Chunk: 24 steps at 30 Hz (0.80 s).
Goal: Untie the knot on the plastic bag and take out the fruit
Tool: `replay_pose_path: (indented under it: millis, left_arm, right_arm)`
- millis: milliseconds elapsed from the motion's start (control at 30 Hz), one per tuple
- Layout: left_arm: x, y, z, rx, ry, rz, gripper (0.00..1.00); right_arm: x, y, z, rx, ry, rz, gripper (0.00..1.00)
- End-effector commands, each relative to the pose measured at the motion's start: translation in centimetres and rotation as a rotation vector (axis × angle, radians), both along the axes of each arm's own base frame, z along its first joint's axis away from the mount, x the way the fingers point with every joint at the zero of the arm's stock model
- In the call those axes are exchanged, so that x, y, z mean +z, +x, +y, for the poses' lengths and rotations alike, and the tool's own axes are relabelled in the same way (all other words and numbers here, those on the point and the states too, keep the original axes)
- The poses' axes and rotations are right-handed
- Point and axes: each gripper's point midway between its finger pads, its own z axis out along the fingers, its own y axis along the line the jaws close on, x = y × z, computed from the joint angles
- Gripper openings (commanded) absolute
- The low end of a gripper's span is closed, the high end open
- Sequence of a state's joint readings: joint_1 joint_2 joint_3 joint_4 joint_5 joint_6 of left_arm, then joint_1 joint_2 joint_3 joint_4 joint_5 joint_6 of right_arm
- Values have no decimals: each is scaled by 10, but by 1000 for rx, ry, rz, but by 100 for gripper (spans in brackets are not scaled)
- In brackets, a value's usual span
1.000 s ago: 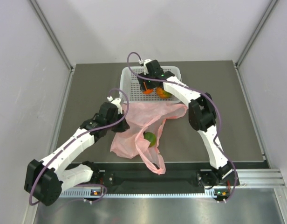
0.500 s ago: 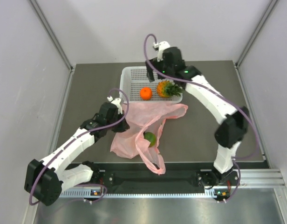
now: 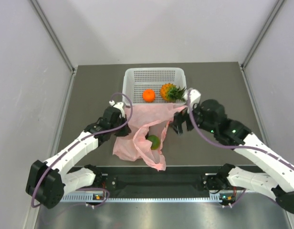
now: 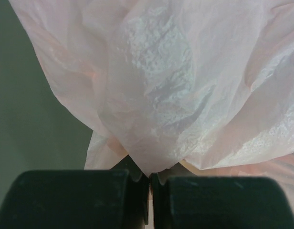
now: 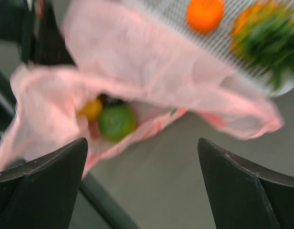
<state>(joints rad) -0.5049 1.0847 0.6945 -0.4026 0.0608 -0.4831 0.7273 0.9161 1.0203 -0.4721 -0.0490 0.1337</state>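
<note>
The pink plastic bag (image 3: 137, 125) lies open on the table in front of the basket, with a green fruit (image 3: 153, 141) inside it. My left gripper (image 3: 122, 125) is shut on a pinch of the bag's left side (image 4: 161, 86), with the film pulled into the jaws of the gripper (image 4: 150, 179). My right gripper (image 3: 178, 125) is open and empty, above the table at the bag's right edge. In the right wrist view the gripper (image 5: 142, 143) faces the bag's mouth, where the green fruit (image 5: 117, 122) and a yellow fruit (image 5: 91, 109) show. The knot is out of view.
The white perforated basket (image 3: 137, 76) stands at the back of the table, touching the bag's far edge. It holds an orange (image 3: 148, 95) and a mini pineapple (image 3: 170, 91). Grey walls close in both sides.
The right arm left the orange in the basket beside the pineapple, opened, and swung back down to the bag's right side. The left gripper kept its hold.
</note>
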Motion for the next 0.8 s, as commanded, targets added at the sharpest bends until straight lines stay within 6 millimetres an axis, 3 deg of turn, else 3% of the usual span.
replay_pose_path:
  millis: [0, 167, 300, 333, 500, 767]
  left_arm:
    - [-3, 8, -2, 23, -23, -35, 0]
    - [-9, 9, -3, 27, -21, -20, 0]
    - [-7, 7, -2, 29, -28, -23, 0]
    - [-6, 6, -2, 30, -33, -29, 0]
    - [-4, 3, 1, 44, -41, -40, 0]
    - [-1, 1, 4, 58, -50, -57, 0]
  right_arm:
    - [-43, -21, 16, 63, -60, 65, 97]
    - [-81, -28, 45, 139, -121, 99, 99]
    - [-117, -19, 67, 167, -162, 130, 100]
    - [-117, -16, 77, 180, -141, 119, 100]
    - [-155, -20, 108, 258, -194, 172, 100]
    - [-182, -34, 131, 314, -238, 180, 100]
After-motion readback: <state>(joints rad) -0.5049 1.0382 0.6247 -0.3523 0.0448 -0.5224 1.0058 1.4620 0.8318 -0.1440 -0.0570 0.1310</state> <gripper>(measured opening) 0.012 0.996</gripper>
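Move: The green fruit in the bag's open mouth lies about 9 cm to the right hand's left, 2 cm back and 23 cm below. A yellow fruit peeks out some 6 cm left of it and 2 cm nearer the base. From the right hand, the orange in the basket is 27 cm ahead and 12 cm left, the pineapple 29 cm ahead and 4 cm right, both some 21 cm lower. From the left hand the green fruit is about 15 cm right, 5 cm back, 6 cm lower. Down to the green fruit in the bag's mouth comes the empty right hand, sinking some 20 cm while swinging about 10 cm left, fingers wide open. The wrist tips roughly 20 degrees further down and turns left, and the fingertips end under the bag's film. The left hand keeps its pinch on the bag, dipping a little and coming partway back up. ##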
